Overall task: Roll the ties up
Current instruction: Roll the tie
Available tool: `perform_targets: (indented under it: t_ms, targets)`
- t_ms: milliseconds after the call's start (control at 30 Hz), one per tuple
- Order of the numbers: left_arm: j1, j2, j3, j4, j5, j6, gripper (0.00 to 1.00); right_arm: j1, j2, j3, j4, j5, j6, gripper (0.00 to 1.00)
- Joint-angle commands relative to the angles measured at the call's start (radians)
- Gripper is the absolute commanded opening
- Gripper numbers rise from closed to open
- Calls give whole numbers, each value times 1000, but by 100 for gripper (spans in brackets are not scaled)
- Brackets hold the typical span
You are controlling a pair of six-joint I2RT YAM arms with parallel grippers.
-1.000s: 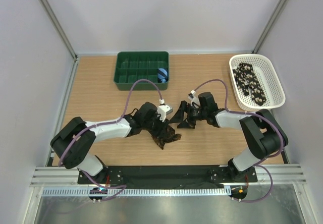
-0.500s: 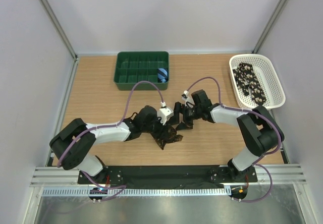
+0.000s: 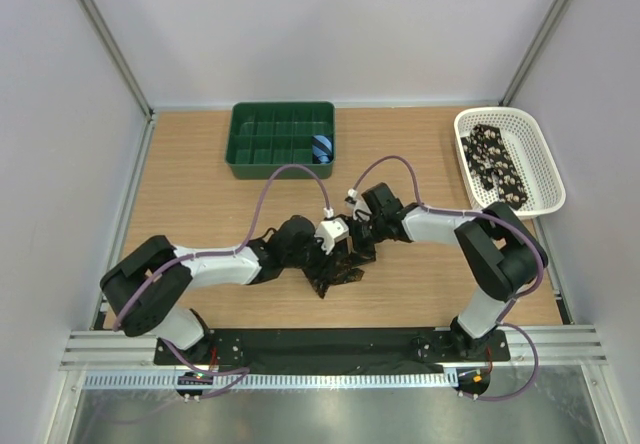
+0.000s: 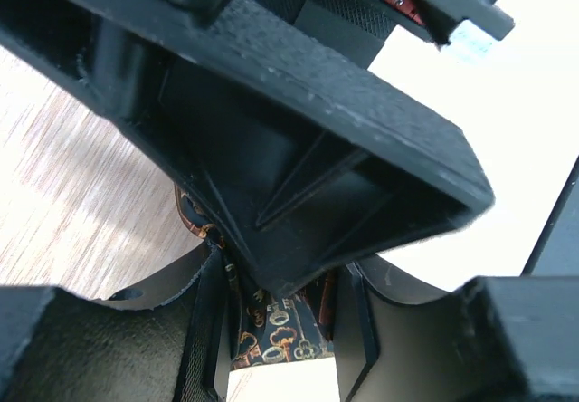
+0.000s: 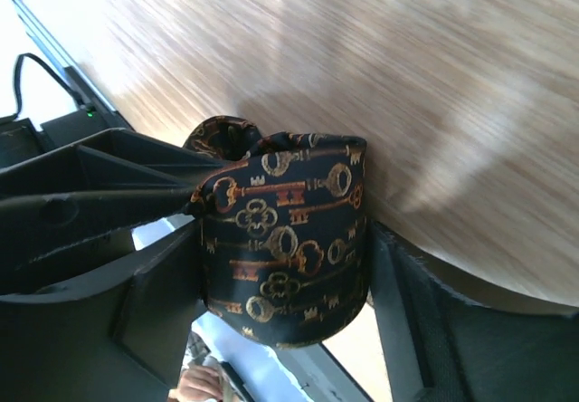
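Note:
A dark tie (image 3: 335, 276) patterned with gold keys is partly rolled at the table's middle, its loose end lying crumpled on the wood. My left gripper (image 3: 340, 242) is shut on the roll; in the left wrist view the tie (image 4: 276, 320) sits squeezed between my left gripper's (image 4: 279, 343) fingers. My right gripper (image 3: 358, 244) meets it from the right. In the right wrist view the rolled tie (image 5: 285, 239) fills the gap of my right gripper (image 5: 285, 307), both fingers touching its sides. A second tie (image 3: 495, 164), black with pale spots, lies in the white basket (image 3: 551, 169).
A green compartment tray (image 3: 262, 139) stands at the back with a small blue striped roll (image 3: 321, 148) in its right-hand cell. The white basket is at the back right. Both arms cross the table's middle, and cables arch over them.
My right gripper has moved left to the roll in the left gripper and its jaws have narrowed round it. The left gripper has stayed nearly in place with the tie.

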Motion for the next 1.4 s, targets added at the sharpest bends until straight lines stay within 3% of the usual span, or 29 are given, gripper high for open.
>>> perform_targets:
  t_ms: [0,233,400,467,633,933,1067,1267,1300,1367]
  targets:
    - [-18,38,-13,-10,-22,35,43,8,33,40,-34,38,-46,71]
    - [-21,44,-11,-12,-35,37,45,48,30,38,-33,36,-28,57]
    - [-21,30,-10,-15,-35,35,49,48,2,41,-28,19,-5,36]
    - [-22,12,-11,-15,-37,33,52,47,-13,44,-19,13,15,24]
    - [-21,-72,-21,-41,-58,27,68,24,-39,46,33,-17,55,9]
    - [-21,-359,-4,-153,-155,-3,91,-4,-114,96,30,-45,116,4]
    - [-21,-485,24,-242,-332,-80,96,-47,-154,124,13,-44,128,4]
    - [-21,-641,9,-271,-656,-343,100,-84,-199,205,-56,5,93,4]
    - [-19,-657,5,-292,-767,-476,100,-84,-202,219,-57,21,92,4]
    - [-19,-697,22,-340,-851,-587,100,-84,-206,236,-73,42,70,4]
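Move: Between the two hands sits the rolled tie, already in the left fingers, its middle about 2 cm to the left hand's right; from the right hand, whose open fingers straddle it, it lies some 2 cm left and a touch lower. Its loose end lies roughly 6 cm back and 2 cm left of the right hand, about 3 cm below. The green tray stands about 26 cm ahead and 15 cm left of the right hand, with the striped tie about 25 cm ahead and 7 cm left. Taking over the rolled tie, the right hand settles slightly and closes its fingers until they stop around the roll, while the left opens wide and lets go. Both then rise: the right carries the roll up about 11 cm and forward some 6 towards the tray, tipping slightly upward; the left pulls clear up 16 cm and to the left, swinging counter-clockwise about 40 degrees. ##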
